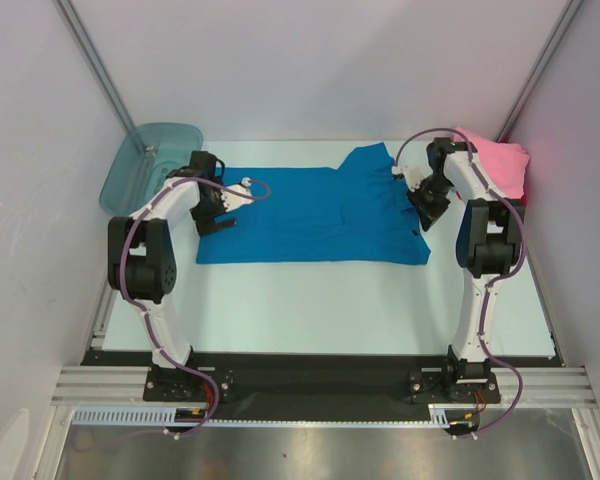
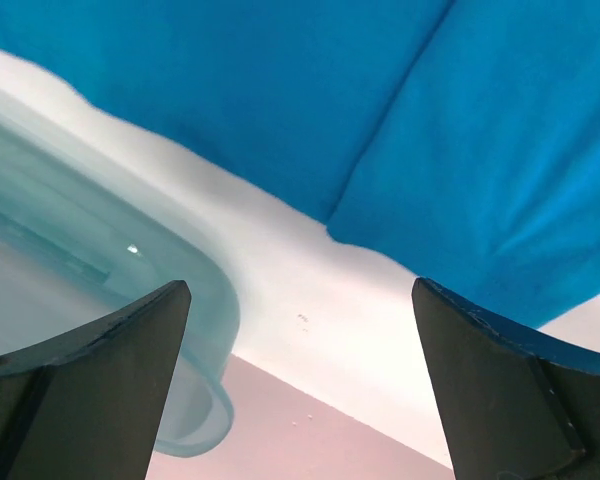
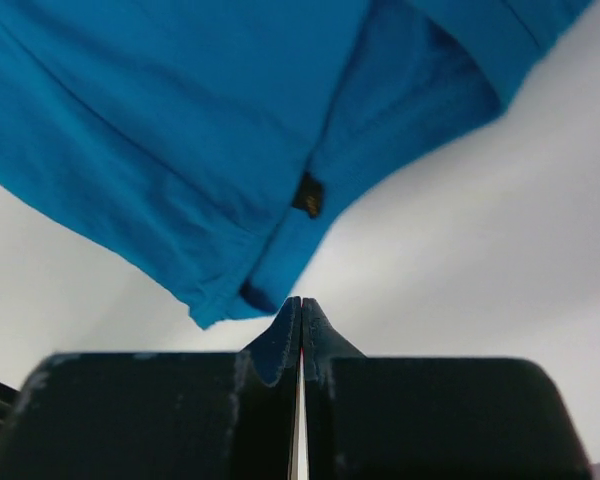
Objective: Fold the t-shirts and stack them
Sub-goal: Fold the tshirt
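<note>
A bright blue t-shirt [image 1: 310, 215] lies spread flat across the middle of the table, one sleeve pointing toward the back. A pink t-shirt [image 1: 495, 165] lies bunched at the back right corner. My left gripper [image 1: 220, 218] hovers at the blue shirt's left edge. In the left wrist view that gripper [image 2: 300, 330] is open with nothing between its fingers, and the blue t-shirt [image 2: 380, 120] is beyond them. My right gripper [image 1: 422, 218] is at the shirt's right edge. Seen from the right wrist, it [image 3: 301, 305] is shut and empty, its tips just short of a corner of the blue t-shirt [image 3: 180, 130].
A translucent teal plastic tub [image 1: 150, 160] stands at the back left corner, and in the left wrist view the tub [image 2: 80, 230] is close to the left finger. White walls enclose the table on three sides. Bare white tabletop [image 1: 320, 300] lies between the shirt and the arm bases.
</note>
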### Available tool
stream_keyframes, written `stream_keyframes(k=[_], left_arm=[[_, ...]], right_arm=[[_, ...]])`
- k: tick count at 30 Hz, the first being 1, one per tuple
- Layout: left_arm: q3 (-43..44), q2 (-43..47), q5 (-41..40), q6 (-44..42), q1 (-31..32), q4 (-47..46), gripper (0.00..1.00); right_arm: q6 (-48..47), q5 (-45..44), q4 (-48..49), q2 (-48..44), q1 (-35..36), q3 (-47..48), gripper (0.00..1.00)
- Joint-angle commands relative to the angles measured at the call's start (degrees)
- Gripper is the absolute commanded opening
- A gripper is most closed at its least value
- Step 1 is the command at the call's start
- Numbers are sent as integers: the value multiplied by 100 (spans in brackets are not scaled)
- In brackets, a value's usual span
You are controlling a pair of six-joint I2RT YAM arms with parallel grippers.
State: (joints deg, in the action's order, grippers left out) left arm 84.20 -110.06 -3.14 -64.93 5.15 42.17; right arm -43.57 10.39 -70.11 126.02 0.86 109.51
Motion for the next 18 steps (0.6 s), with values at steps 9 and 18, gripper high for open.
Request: stream_keyframes(k=[9,18], left_arm=[[96,-200,182,419,478,2,100],[131,-191,226,639,628,-113,100]], right_arm=[[314,341,296,528,300,650,0],[534,305,542,977,213,1019,0]])
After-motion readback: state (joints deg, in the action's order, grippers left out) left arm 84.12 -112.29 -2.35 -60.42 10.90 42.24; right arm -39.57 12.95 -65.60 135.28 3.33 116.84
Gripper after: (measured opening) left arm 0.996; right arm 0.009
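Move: The shut right hand hovers off the t-shirt's right edge; the part it goes for lies about 4 cm ahead, 3 cm left and 4 cm below. The black tag is about 2 cm ahead and 2 cm left, the pink pile some 20 cm ahead and 19 cm right. From the open left hand, the fabric it goes over is 5 cm right, level fore and aft and 4 cm below; the bin is roughly 17 cm ahead, 18 cm left. Shut right hand goes left, then forward and down to t-shirt's right edge; left hand shifts 5 cm right. ##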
